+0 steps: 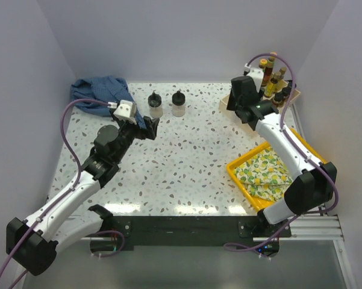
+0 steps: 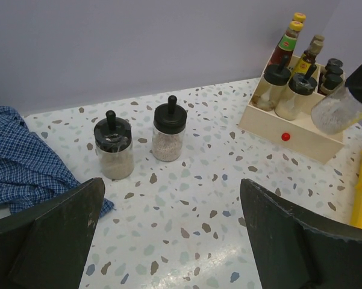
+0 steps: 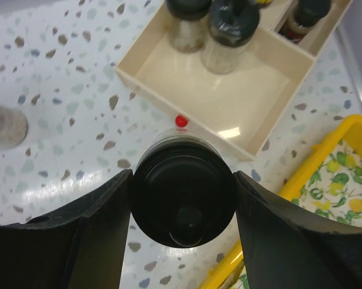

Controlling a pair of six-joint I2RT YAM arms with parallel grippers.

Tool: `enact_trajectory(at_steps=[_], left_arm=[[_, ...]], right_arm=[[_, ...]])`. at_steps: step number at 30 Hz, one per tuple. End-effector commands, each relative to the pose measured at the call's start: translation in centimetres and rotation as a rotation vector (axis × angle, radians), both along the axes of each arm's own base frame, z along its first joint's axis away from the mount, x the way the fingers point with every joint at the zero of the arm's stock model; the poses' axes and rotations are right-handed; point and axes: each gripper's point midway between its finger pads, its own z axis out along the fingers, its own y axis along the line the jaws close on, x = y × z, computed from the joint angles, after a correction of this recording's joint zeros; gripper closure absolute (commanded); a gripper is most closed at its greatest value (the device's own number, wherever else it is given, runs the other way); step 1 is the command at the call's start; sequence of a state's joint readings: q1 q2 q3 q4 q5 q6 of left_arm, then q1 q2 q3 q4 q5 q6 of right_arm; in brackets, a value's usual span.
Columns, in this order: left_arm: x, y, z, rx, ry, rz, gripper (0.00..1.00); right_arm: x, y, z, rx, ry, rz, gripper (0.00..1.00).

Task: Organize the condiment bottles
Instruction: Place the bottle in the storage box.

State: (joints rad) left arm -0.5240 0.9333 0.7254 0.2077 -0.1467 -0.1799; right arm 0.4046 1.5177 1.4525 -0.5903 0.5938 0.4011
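Note:
My right gripper is shut on a squat clear jar with a black lid. It holds the jar well above the table, in front of the beige divided tray, near the tray's red dot. Two similar jars stand in the tray's front compartment, with slim sauce bottles and dark shakers behind them. Two more black-lidded jars stand side by side on the table ahead of my left gripper. That gripper is open and holds nothing.
A blue checked cloth lies bunched at the back left, close to the two loose jars. A yellow tray with a lemon-print cloth sits at the right front. White walls enclose the speckled table on three sides.

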Motion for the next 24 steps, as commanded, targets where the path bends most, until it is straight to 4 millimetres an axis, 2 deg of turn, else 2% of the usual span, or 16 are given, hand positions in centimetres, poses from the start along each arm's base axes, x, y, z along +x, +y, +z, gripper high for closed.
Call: enact_trajectory(at_steps=[1, 2, 6, 7, 9, 13, 16, 19, 23, 24], left_arm=[[-0.3, -0.8, 3.5, -0.052, -0.081, -0.051, 0.0], [-0.6, -0.7, 4.0, -0.059, -0.093, -0.057, 0.0], [-1.7, -0.3, 4.6, -0.076, -0.119, -0.068, 0.0], [-1.7, -0.2, 4.7, -0.076, -0.121, -0.062, 0.0], [-1.9, 0.2, 5.0, -0.079, -0.129, -0.05, 0.0], [-2.1, 0.2, 5.1, -0.086, -0.12, -0.055, 0.0], [-2.7, 0.0, 5.7, -0.098, -0.133, -0.077, 0.0], [-2.9, 0.1, 6.0, -0.104, -0.14, -0.079, 0.0], [-3.0, 0.1, 6.0, -0.102, -0.141, -0.079, 0.0], [-3.0, 0.1, 6.1, -0.104, -0.143, -0.079, 0.0]], right_arm=[[3.3, -4.3, 5.3, -0.038, -0.177, -0.146, 0.76], [3.9, -5.0, 5.7, -0.046, -0.187, -0.157, 0.76], [6.1, -7.4, 5.1, -0.057, -0.178, -0.21, 0.76], [6.7, -8.1, 3.8, -0.071, -0.147, -0.227, 0.76], [7.5, -8.7, 3.3, -0.077, -0.14, -0.242, 0.76], [8.8, -10.1, 0.4, -0.077, -0.101, -0.264, 0.76], [9.2, -11.0, -1.0, -0.07, -0.085, -0.281, 0.76], [9.8, -11.0, -3.2, -0.046, -0.083, -0.26, 0.75], [10.4, -11.8, -3.9, -0.051, -0.088, -0.289, 0.69], [10.8, -11.9, -4.7, -0.05, -0.072, -0.291, 0.69]])
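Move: The right hand already holds the last black-lidded jar, its base tipped forward. The empty space in the storage box lies about 14 cm ahead, 16 cm right and 17 cm below; the nearer boxed jar stands some 5 cm farther out and 4 cm left of that space, the other boxed jar about 9 cm out and 9 cm left of it, and a small dark-lidded bottle roughly 3 cm out and 7 cm right of it. From the left hand, the empty space is around 22 cm ahead, 50 cm right and 20 cm below. Keeping its pinch on the jar's lid, the right hand swings about 11 cm right and 8 cm forward towards the box's empty space, first rising 2 to 3 cm and then sinking to end some 7 cm lower than it began, while the wrist turns about 15 degrees clockwise. The empty left hand, fingers still open, moves up a few centimetres and back a little, away from the box. ##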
